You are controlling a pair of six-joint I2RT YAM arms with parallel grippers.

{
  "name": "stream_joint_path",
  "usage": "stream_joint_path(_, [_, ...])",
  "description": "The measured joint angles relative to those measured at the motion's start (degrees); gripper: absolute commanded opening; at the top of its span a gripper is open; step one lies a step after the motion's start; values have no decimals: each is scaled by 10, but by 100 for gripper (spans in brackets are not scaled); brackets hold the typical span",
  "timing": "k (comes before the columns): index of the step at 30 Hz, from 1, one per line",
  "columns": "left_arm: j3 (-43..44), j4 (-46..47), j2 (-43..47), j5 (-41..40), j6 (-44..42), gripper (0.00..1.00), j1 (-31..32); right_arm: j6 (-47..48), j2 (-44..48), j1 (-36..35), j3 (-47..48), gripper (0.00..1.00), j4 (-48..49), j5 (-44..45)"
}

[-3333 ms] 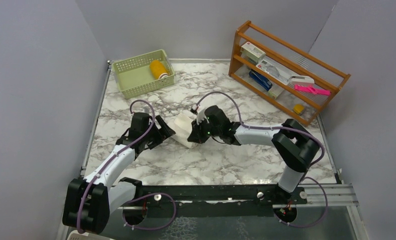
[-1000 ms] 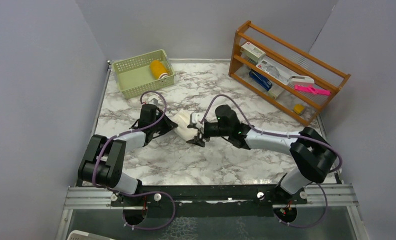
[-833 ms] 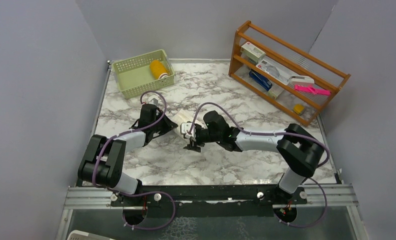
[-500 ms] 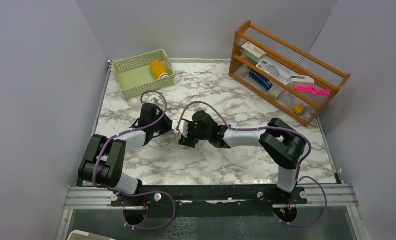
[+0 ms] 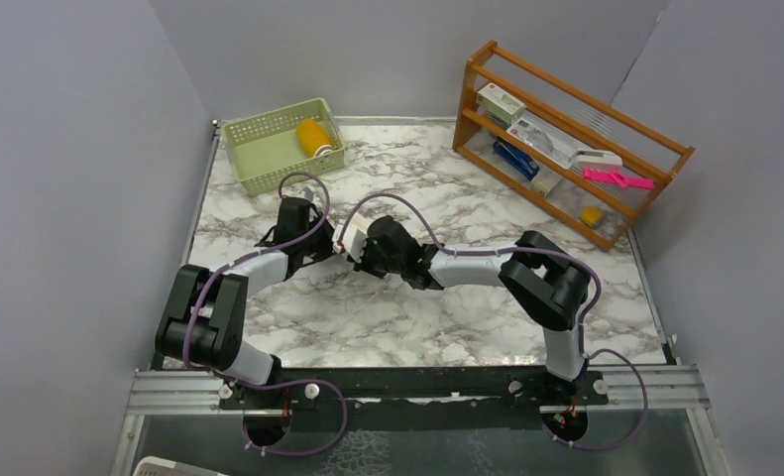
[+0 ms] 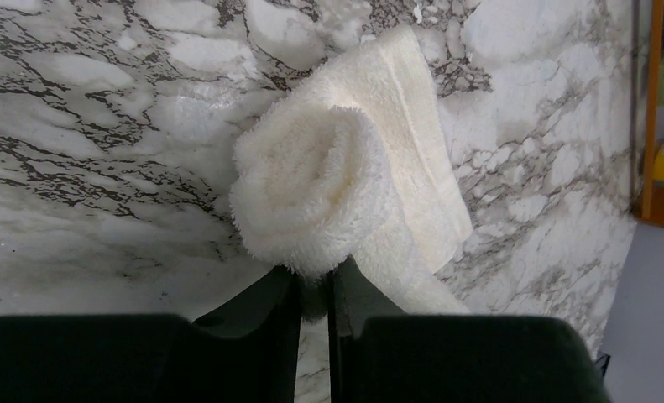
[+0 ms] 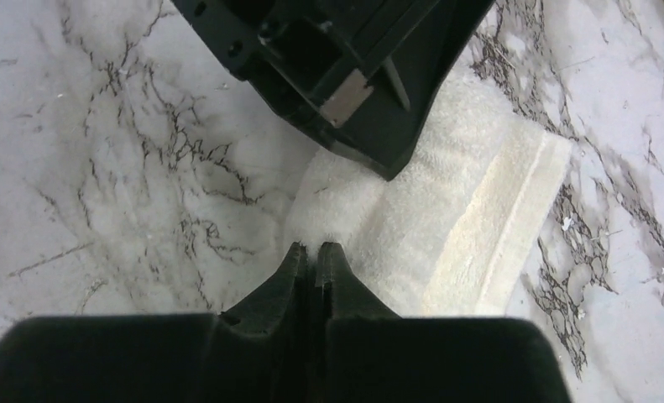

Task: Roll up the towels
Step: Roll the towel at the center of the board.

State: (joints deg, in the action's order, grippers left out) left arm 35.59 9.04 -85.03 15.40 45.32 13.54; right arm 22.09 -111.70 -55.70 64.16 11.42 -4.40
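Observation:
The cream-white towel [image 6: 328, 180] lies rolled on the marble, with a loose flat flap [image 7: 471, 218] trailing off it. My left gripper [image 6: 312, 285] is shut on the near end of the roll. My right gripper [image 7: 311, 248] is shut too, its tips nipping the fluffy near edge of the same towel just below the left gripper's black body [image 7: 345, 67]. From above, the two grippers [image 5: 326, 248] [image 5: 356, 255] meet over the towel [image 5: 345, 241] and hide most of it. The mustard-yellow towel [image 5: 314, 137] sits rolled in the green basket.
A green basket [image 5: 259, 164] stands at the back left. A wooden rack [image 5: 566, 109] with small boxes and tools stands at the back right. Grey walls close in the table on three sides.
My right gripper has shifted a little left at the towel, shut as before. The left gripper has moved to the towel and closed on it.

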Motion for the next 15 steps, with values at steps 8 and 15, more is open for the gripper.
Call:
stream_joint_path(8, [50,-72,30,16,-26,82,-25,-80,-23,11,53,1,-51,-21])
stream_joint_path(15, [74,-89,65,43,-37,83,-47,-202,-13,72,53,1,-53,-152])
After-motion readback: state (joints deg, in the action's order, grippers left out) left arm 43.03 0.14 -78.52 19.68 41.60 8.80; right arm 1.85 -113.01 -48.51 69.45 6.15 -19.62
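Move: Around the white towel both hands are shut on its near side, low over the board. The towel's middle lies about 5 cm to the right of the left hand and 2 cm farther out; from the right hand it is some 5 cm ahead, neither left nor right. The green basket stands roughly 22 cm ahead of the left hand and 11 cm to its left, the rolled yellow towel inside it about 24 cm ahead and 5 cm left. Letting go of the white towel, the left fingers spread wide and the hand climbs about 6.5 cm clear, drifting slightly forward and left. The right hand keeps its pinch on the rolled near side and twists some 25 degrees about its own fingers, its top going forward towards the flat flap; it shifts only a centimetre or so, ending slightly raised. ##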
